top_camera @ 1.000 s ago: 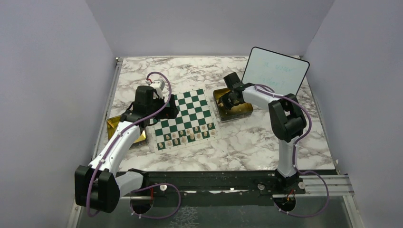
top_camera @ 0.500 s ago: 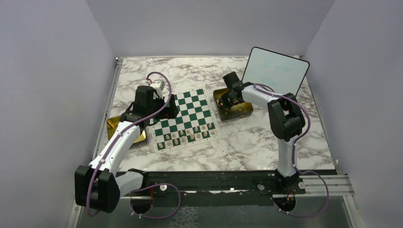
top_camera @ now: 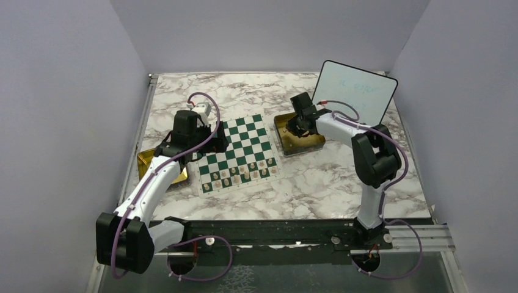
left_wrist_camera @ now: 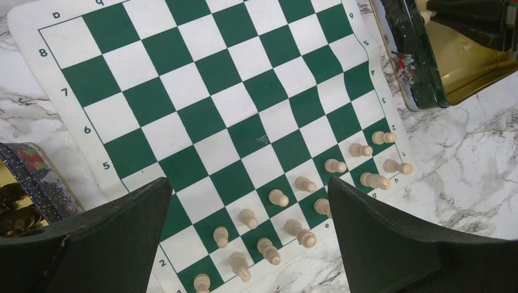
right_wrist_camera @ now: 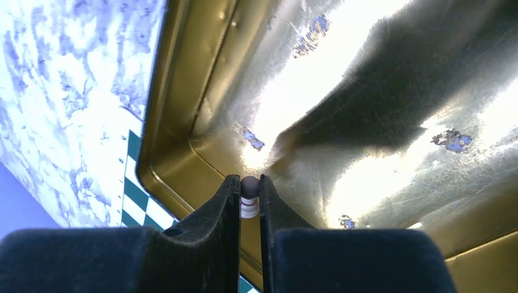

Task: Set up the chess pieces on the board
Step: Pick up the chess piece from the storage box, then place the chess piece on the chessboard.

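Observation:
The green-and-white board (top_camera: pixel 244 137) lies mid-table, with several cream chess pieces (top_camera: pixel 238 176) standing in its two near rows. My left gripper (top_camera: pixel 212 139) hangs open above the board's left side. In the left wrist view its wide-apart fingers (left_wrist_camera: pixel 122 226) frame the board (left_wrist_camera: pixel 201 116) and the pieces (left_wrist_camera: pixel 278 197). My right gripper (top_camera: pixel 297 129) is down in the right gold tin (top_camera: pixel 307 148), shut on a small cream chess piece (right_wrist_camera: pixel 248 206) with a dark rounded top, pinched at the fingertips of the right gripper (right_wrist_camera: pixel 248 178) over the tin's floor (right_wrist_camera: pixel 366 122).
A second gold tin (top_camera: pixel 146 163) sits left of the board, under my left arm. A framed whiteboard (top_camera: pixel 354 91) leans at the back right behind the right tin. A corner of the board (right_wrist_camera: pixel 137 198) shows past the tin's rim.
The right gripper has closed on the chess piece in the tin, and its arm has shifted slightly right. The left arm has not moved.

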You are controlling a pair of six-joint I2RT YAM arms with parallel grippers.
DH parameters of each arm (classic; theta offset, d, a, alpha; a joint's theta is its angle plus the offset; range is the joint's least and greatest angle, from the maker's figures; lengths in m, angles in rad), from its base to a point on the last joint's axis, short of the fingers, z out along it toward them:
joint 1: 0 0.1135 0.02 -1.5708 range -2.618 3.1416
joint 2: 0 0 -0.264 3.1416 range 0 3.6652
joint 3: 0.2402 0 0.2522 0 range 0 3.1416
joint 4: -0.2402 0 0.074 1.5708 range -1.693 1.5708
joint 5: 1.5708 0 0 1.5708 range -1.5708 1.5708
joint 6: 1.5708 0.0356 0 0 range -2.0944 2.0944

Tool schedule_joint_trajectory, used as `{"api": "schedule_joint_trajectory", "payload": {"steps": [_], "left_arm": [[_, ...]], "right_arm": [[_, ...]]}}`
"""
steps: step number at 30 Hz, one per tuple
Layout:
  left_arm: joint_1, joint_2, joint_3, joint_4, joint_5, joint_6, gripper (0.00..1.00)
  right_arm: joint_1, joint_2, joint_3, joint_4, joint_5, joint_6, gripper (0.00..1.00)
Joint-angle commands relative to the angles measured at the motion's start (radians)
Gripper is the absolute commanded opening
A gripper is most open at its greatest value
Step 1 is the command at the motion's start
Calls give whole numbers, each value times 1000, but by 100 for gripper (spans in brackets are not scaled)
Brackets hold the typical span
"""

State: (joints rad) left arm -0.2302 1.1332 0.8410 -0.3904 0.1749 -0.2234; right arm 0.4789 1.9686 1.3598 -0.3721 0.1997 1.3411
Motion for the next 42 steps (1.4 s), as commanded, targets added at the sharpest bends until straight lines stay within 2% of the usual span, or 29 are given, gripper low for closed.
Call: {"api": "schedule_joint_trajectory", "payload": {"steps": [1, 10, 16, 23, 26, 31, 33, 37, 42], "left_arm": [[2, -23, 2, 7, -13, 4, 99], [2, -23, 0, 4, -13, 6, 99], [2, -11, -1, -1, 12, -8, 99], [9, 22, 12, -1, 54, -58, 99], [18, 32, 27, -3, 76, -90, 99], [46, 36, 52, 5, 27, -201, 99], [82, 50, 61, 14, 77, -248, 99], [193, 74, 49, 58, 230, -352, 99], [276, 56, 18, 102, 185, -385, 99]], "right_arm": [[6, -74, -43, 105, 94, -100, 15], [6, -185, -108, 233, 168, -317, 14], [7, -270, -207, 459, 86, -554, 13], [16, -390, -380, 799, -231, -879, 12], [20, -409, -419, 891, -367, -985, 11], [40, -383, -426, 991, -574, -1078, 11], [68, -367, -441, 1061, -657, -1151, 10], [140, -319, -438, 1122, -712, -1303, 10], [225, -211, -411, 1220, -736, -1444, 12]]}}
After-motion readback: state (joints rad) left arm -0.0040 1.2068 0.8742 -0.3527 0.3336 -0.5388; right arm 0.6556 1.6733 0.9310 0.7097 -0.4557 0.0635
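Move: The right gripper already holds the last pawn just above the storage box floor; the box's middle is some 3 cm to its right and 1 cm back. The empty square at the second row's left end, probably the pawn's place, lies about 27 cm left, 16 cm back and 4 cm below. The nearest standing pawn is roughly 6 cm left and 11 cm back. From the left hand that empty square is about 5 cm left, 4 cm back and 14 cm below. Keep the right fingers shut on the pawn and lift it about 17 cm out of the storage box, then swing left and back over the board towards its near-left side, turning the wrist counter-clockwise and raising the fingers until they point left, nearly level. Late on, shift the open, empty left gripper some 4 cm left and forward, turning it counter-clockwise. ##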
